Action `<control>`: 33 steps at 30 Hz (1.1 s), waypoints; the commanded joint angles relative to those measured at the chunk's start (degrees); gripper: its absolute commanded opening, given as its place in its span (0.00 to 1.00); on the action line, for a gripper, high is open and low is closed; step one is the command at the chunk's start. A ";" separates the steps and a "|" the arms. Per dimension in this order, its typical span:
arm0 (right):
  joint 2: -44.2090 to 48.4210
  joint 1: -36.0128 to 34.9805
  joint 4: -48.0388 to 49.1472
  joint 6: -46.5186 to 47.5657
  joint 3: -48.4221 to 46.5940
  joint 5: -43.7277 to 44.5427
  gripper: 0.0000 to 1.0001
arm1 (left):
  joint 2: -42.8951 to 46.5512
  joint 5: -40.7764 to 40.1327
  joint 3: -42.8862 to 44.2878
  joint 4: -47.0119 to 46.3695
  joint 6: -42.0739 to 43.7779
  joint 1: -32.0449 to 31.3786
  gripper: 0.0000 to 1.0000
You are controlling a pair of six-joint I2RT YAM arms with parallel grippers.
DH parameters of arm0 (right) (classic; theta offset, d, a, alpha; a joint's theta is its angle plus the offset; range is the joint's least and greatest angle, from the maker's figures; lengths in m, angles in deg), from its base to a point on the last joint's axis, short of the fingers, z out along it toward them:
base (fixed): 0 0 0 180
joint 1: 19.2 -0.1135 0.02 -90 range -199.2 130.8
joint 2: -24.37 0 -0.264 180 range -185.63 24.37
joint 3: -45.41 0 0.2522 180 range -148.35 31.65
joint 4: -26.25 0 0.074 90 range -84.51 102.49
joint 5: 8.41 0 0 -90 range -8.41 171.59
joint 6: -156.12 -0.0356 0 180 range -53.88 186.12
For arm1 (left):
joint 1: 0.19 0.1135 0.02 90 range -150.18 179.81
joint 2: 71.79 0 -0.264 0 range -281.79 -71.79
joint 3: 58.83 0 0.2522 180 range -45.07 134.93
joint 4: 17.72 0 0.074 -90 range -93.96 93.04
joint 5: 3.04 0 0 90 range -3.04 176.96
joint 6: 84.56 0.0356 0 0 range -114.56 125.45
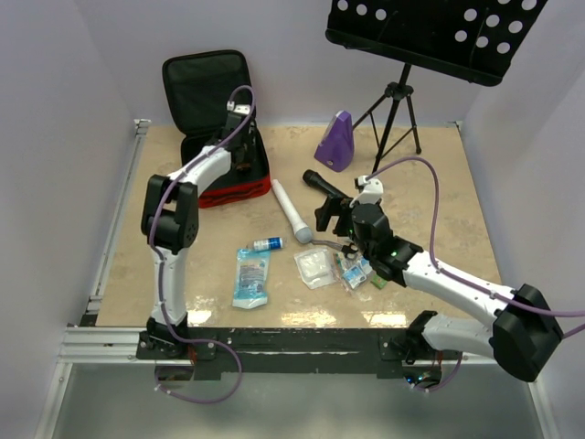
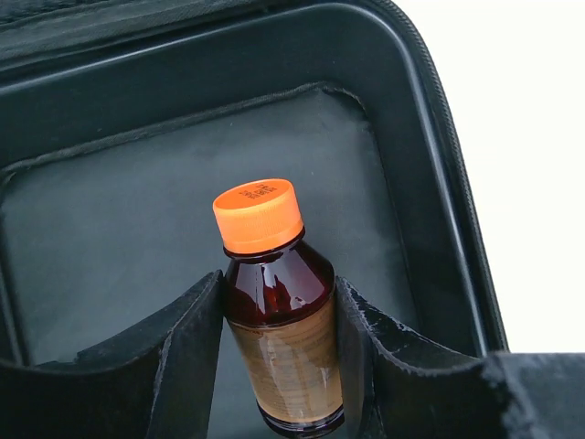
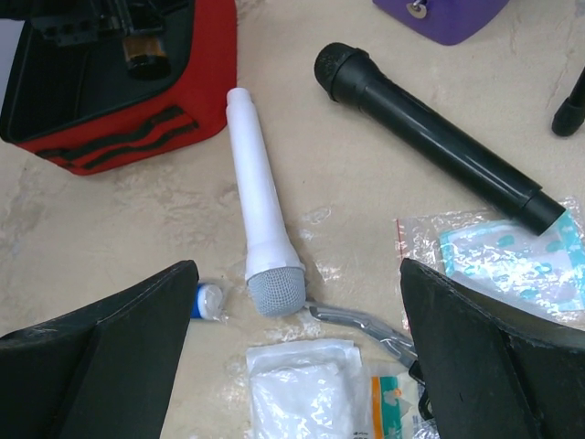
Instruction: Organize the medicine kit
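The medicine kit lies open at the back left, its black lid up against the wall and its red base on the table. My left gripper hangs over the kit's base. In the left wrist view it is shut on an amber bottle with an orange cap, held above the black lining. My right gripper stands open over the middle of the table. In the right wrist view it has nothing between its fingers and is above a white gauze packet.
A white microphone and a black microphone lie mid-table, and a purple metronome stands at the back. A small blue-capped bottle, a blue-white packet and more packets sit near the front. A music stand overhangs the back right.
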 commanded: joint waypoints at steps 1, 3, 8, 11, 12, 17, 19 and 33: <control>-0.11 0.16 2.23 0.33 -1.53 -1.86 0.97 | -2.44 -0.17 4.77 -3.00 1.79 0.60 0.18; -0.11 0.16 2.41 0.15 -1.35 -2.48 0.97 | -3.93 0.62 5.39 -3.00 1.43 0.60 0.19; -0.55 0.16 2.41 0.15 -1.00 -3.36 0.97 | -7.36 2.65 7.93 -4.23 0.47 0.60 0.18; -0.90 0.16 2.06 0.15 -0.91 -3.88 0.97 | -10.35 3.26 11.44 -4.05 0.46 0.60 0.19; -0.99 0.16 1.88 0.15 -0.91 -4.06 0.97 | -11.49 3.26 12.68 -3.70 0.55 0.60 0.19; -1.69 0.16 1.36 0.24 -1.18 -4.06 0.97 | -13.26 5.37 13.93 -1.06 -0.93 0.60 0.17; -1.70 0.16 1.35 0.15 -1.00 -3.97 0.97 | -9.68 6.59 7.01 -4.03 -2.52 0.52 0.16; -1.08 0.16 1.18 -0.02 -0.73 -3.01 0.97 | 6.87 6.60 -20.90 -15.31 -6.83 -0.10 0.11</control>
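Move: The left hand already holds the brown bottle over the open medicine case. The case's floor centre lies about 8 cm below, some 4 cm to the left and 1 cm back. The raised lid's middle stands roughly 11 cm ahead, 8 cm left and 5 cm up; the white microphone lies about 17 cm back and 14 cm right, 8 cm lower. From the waiting right hand, the floor centre is about 28 cm forward, 29 cm left and 16 cm down. Still pinching the brown bottle, the left hand lowers it into the medicine case while easing some 5 cm forward towards the lid, then draws it back about 9 cm towards the near wall, sinking a little more, to end about 5 cm lower than it began. The wrist rolls some 10 degrees, left side down, and the fingers keep their grip. ##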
